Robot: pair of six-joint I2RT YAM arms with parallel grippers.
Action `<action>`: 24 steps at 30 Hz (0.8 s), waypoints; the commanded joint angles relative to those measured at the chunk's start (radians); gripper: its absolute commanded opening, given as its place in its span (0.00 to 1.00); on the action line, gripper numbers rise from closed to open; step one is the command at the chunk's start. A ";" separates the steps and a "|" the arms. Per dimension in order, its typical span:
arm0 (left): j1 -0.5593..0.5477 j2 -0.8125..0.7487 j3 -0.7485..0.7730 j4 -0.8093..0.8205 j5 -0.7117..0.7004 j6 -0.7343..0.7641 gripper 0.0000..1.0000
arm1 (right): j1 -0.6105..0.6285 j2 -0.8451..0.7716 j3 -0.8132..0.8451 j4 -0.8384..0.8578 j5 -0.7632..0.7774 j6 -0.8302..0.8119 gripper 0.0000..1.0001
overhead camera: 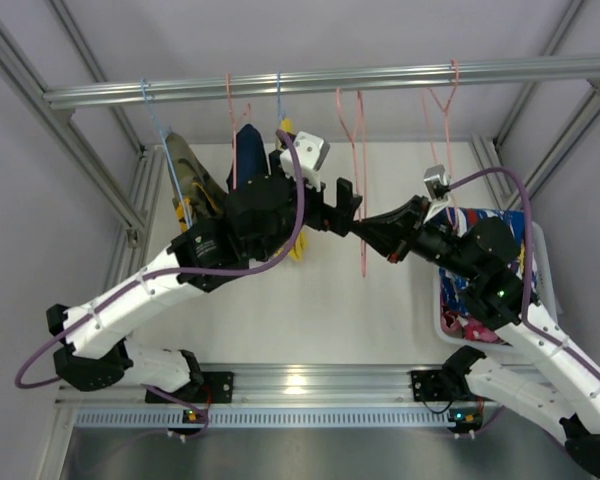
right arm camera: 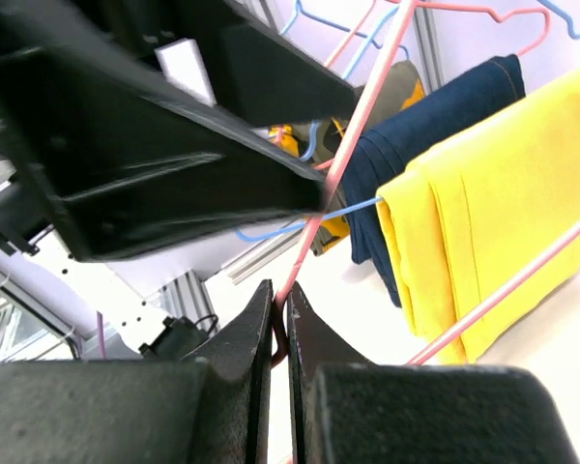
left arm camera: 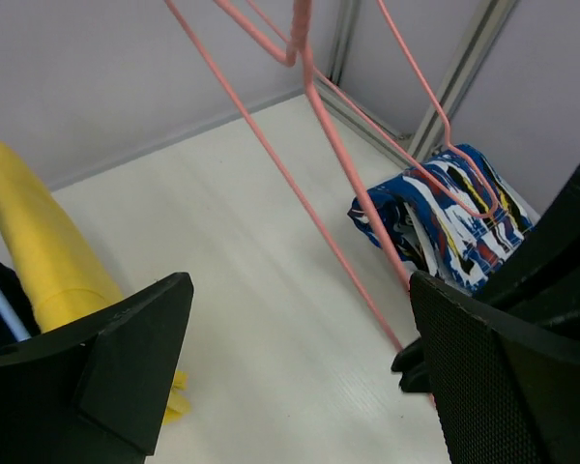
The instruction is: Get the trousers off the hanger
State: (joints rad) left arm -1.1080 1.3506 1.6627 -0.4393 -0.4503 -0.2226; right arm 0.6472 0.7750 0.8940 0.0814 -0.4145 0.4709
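A bare pink hanger (overhead camera: 361,150) hangs from the overhead rail (overhead camera: 330,82) at the middle of the top view. My right gripper (overhead camera: 366,232) (right arm camera: 280,290) is shut on its lower wire (right arm camera: 314,208). My left gripper (overhead camera: 351,208) (left arm camera: 300,285) stands wide open right beside it, with the pink hanger (left arm camera: 338,164) just inside its right finger and nothing gripped. The blue printed trousers (overhead camera: 480,285) (left arm camera: 445,217) lie crumpled in the white basket (overhead camera: 541,250) on the right. The red-pink trousers (overhead camera: 472,326) lie under them.
More hangers hang on the rail: yellow cloth (right arm camera: 483,222) (left arm camera: 39,251), navy cloth (overhead camera: 246,150) (right arm camera: 425,145) and an olive piece (overhead camera: 185,165) to the left, and an empty pink hanger (overhead camera: 442,100) to the right. Metal frame posts (overhead camera: 130,200) border the white table.
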 commanded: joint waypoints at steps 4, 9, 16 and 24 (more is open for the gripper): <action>0.004 -0.179 -0.165 0.221 0.122 0.223 0.99 | -0.049 -0.019 -0.004 0.029 0.028 0.074 0.00; 0.004 -0.174 -0.104 0.221 -0.001 0.345 0.99 | -0.133 0.010 0.029 0.043 0.026 0.227 0.00; 0.004 -0.113 0.017 0.197 -0.031 0.376 0.99 | -0.208 0.115 0.108 0.077 -0.001 0.354 0.00; 0.005 -0.151 -0.067 0.280 -0.044 0.454 0.99 | -0.270 0.208 0.183 0.162 -0.090 0.362 0.00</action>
State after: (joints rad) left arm -1.1049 1.2263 1.6180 -0.2314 -0.4694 0.1810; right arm 0.3992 0.9752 1.0084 0.1276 -0.4572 0.8135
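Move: The right hand, shut on the emptied pink hanger, has the rail about 17 cm straight ahead of it and some 17 cm higher; another empty pink hanger dangles there roughly 15 cm ahead, 15 cm to this hand's right and 8 cm above it. From the open left hand, the yellow trousers hang some 14 cm ahead, 11 cm to the left and 12 cm below, the navy trousers at the same depth and height but about 19 cm to the left. Keeping its pinch on the pink hanger's wire, the right hand carries the emptied hanger about 8 cm forward towards the rail, easing a little to the right early on, while its wrist tips and rolls over by some 20 degrees. The left hand, already open, clears away from that hanger by going left and slightly back, then mostly up by about 7 cm, its fingers staying wide and tilting upward some 20 degrees. ##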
